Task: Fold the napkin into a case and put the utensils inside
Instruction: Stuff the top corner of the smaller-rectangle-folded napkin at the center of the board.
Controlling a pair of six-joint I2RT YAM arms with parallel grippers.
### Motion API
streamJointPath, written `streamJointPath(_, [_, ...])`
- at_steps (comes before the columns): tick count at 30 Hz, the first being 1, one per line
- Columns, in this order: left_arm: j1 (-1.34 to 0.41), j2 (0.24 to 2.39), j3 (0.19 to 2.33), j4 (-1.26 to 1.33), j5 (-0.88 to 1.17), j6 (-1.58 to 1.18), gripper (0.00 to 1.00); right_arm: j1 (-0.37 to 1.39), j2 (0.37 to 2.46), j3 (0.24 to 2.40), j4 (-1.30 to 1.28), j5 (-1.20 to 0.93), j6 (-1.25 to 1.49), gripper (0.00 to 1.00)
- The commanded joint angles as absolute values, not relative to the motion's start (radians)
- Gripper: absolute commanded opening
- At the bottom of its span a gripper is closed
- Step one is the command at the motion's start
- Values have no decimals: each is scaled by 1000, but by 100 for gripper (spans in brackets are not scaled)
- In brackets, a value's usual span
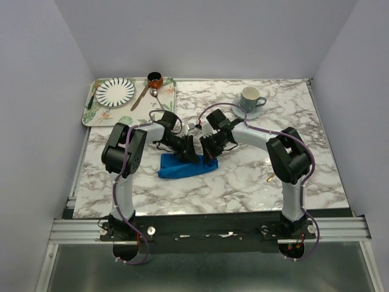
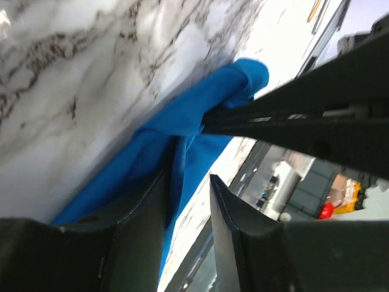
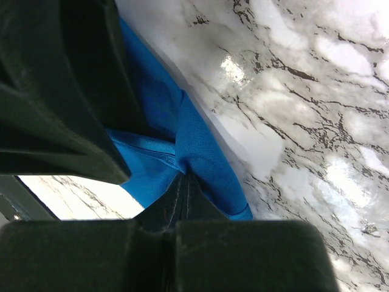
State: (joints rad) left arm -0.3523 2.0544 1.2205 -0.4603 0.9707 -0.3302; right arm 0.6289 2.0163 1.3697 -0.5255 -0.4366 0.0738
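The blue napkin lies folded into a narrow strip on the marble table between the two arms. My right gripper is shut on a fold of the napkin at its right end. My left gripper stands open just over the napkin, with the cloth's edge against the left finger. From above, the left gripper and right gripper sit close together over the cloth. Of the utensils, a small gold-coloured piece shows, beside the right arm.
A patterned tray at the back left holds a striped plate, a brown-handled spoon and a copper pot. A grey cup on a saucer stands at the back right. Walls close in on both sides.
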Motion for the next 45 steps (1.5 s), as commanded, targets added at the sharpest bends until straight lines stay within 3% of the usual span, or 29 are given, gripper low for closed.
streamJointPath(1, [-345,2002,1201,-574,925,-206,45,615,2071,1368,-574,-379,20,1])
streamJointPath(7, [-362,2023,1224,-566,904,-209,35,615,2060,1373,-572,-443,8,1])
streamJointPath(8, [-365,2025,1230,-565,899,-209,31,617,2060,1373,-572,-460,8,1])
streamJointPath(9, [-365,2026,1238,-565,894,-212,21,617,2050,1374,-572,-465,8,0])
streamJointPath(15, [-367,2040,1270,-539,900,-258,0,615,2003,1370,-568,-535,-32,1])
streamJointPath(27, [-368,2126,1338,-506,893,-319,0,600,2013,1393,-597,-554,-63,2])
streamJointPath(34, [-368,2192,1367,-522,884,-314,0,574,2002,1448,-658,-554,-100,34])
streamJointPath(40, [-370,2207,1376,-555,874,-293,0,545,1997,1514,-669,-569,-92,45])
streamJointPath(45, [-370,2206,1376,-561,868,-287,0,525,2051,1571,-650,-563,-55,46])
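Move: The napkin's middle lies about 3 cm left of, 2 cm back from and 2 cm below the left hand, whose open fingers are already in its far fold; the right fingertips stand some 5 cm to that hand's right. The small spoon on the tray is about 21 cm ahead and 13 cm left. From the right hand, shut and poking into the cloth, the napkin's middle is some 8 cm left and 2 cm back, the cup about 20 cm ahead and 14 cm right. Draw the left gripper back about 1 cm as its fingers shut, then lift slightly, carry it some 3 cm forward, a little right, and sink the closed tips into the napkin's fold to tuck the corner. Keep the right tips down, turning slightly counter-clockwise; then open them and lift them off, up and forward. ##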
